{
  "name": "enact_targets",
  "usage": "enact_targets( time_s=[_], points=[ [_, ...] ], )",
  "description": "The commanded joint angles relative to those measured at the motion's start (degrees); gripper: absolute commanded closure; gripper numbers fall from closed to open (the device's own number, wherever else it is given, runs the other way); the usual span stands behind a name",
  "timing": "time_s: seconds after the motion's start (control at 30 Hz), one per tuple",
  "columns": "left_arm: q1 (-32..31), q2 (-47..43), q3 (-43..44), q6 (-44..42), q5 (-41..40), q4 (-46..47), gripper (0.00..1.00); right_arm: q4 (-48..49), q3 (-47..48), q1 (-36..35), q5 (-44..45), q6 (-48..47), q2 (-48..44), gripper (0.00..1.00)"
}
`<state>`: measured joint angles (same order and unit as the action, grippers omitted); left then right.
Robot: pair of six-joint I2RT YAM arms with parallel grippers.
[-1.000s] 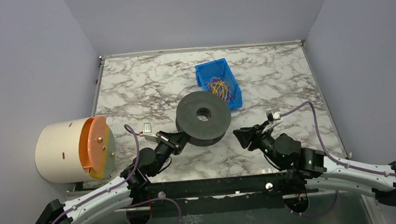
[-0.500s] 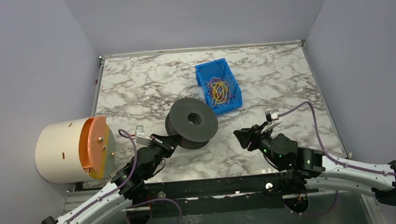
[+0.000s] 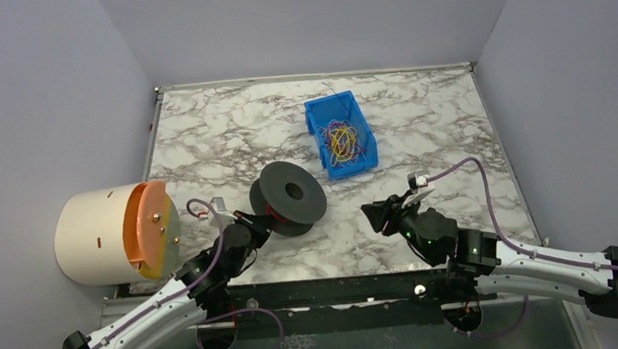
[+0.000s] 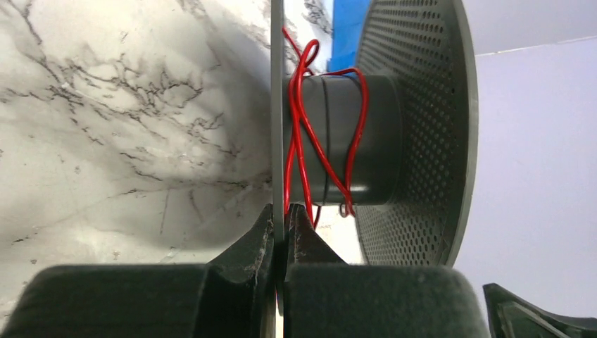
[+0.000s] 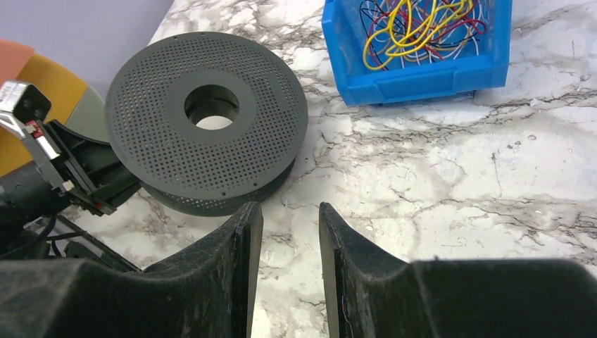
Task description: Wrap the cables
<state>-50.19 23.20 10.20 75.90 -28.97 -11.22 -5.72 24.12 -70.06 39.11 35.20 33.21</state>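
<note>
The cables lie as a yellow, red and purple tangle in a blue bin at mid-table; the right wrist view shows the cables too. A black perforated spool is tilted up on its edge left of the bin. My left gripper is shut on the thin near flange of the spool. A red cable loops loosely round the spool's core. My right gripper hovers open over bare marble, right of the spool, with nothing between its fingers.
A white cylinder with an orange lid lies on its side at the table's left edge, close to the left arm. Grey walls enclose the table at the back and both sides.
The left gripper has drawn the spool left and toward the near edge, tipping it more upright and uncovering the bin. The right arm has barely moved.
</note>
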Motion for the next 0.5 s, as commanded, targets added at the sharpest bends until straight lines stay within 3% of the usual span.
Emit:
enact_targets(
  time_s=[0.0, 0.13, 0.47],
  points=[
    [0.2, 3.6, -2.0, 2.8, -0.3, 10.1, 1.0, 1.5, -0.1, 0.1, -0.8, 1.5, 0.4, 0.6],
    [0.4, 8.1, -3.0, 4.1, 0.8, 13.2, 1.0, 1.6, -0.6, 0.2, -1.4, 2.5, 0.9, 0.6],
    [2.7, 16.0, -3.7, 5.0, 4.8, 17.4, 0.72, 3.2, -1.6, 0.1, -2.2, 3.3, 2.4, 0.6]
  ],
)
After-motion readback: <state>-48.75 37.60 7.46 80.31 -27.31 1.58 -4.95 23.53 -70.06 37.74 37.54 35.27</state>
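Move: The left hand, shut on the rim of the spool's lower flange, is about to set the tilted spool down on a table spot centred some 7 cm ahead, 6 cm to its right and 5 cm below; the spool's middle is now about 6 cm ahead, 5 cm right and 3 cm above. From that hand the blue box lies some 21 cm ahead and 20 cm right, slightly below. From the right hand, the spool is about 5 cm ahead, 18 cm left and 9 cm below. With the lower flange's rim pinched at first, the left hand lowers the spool towards the table, sinking about 3 cm while easing a centimetre or so forward and right. Partway down the fingers begin to part, opening to about a quarter and loosening their pinch, still astride the rim, as the fingertips tip down about 5 degrees. ##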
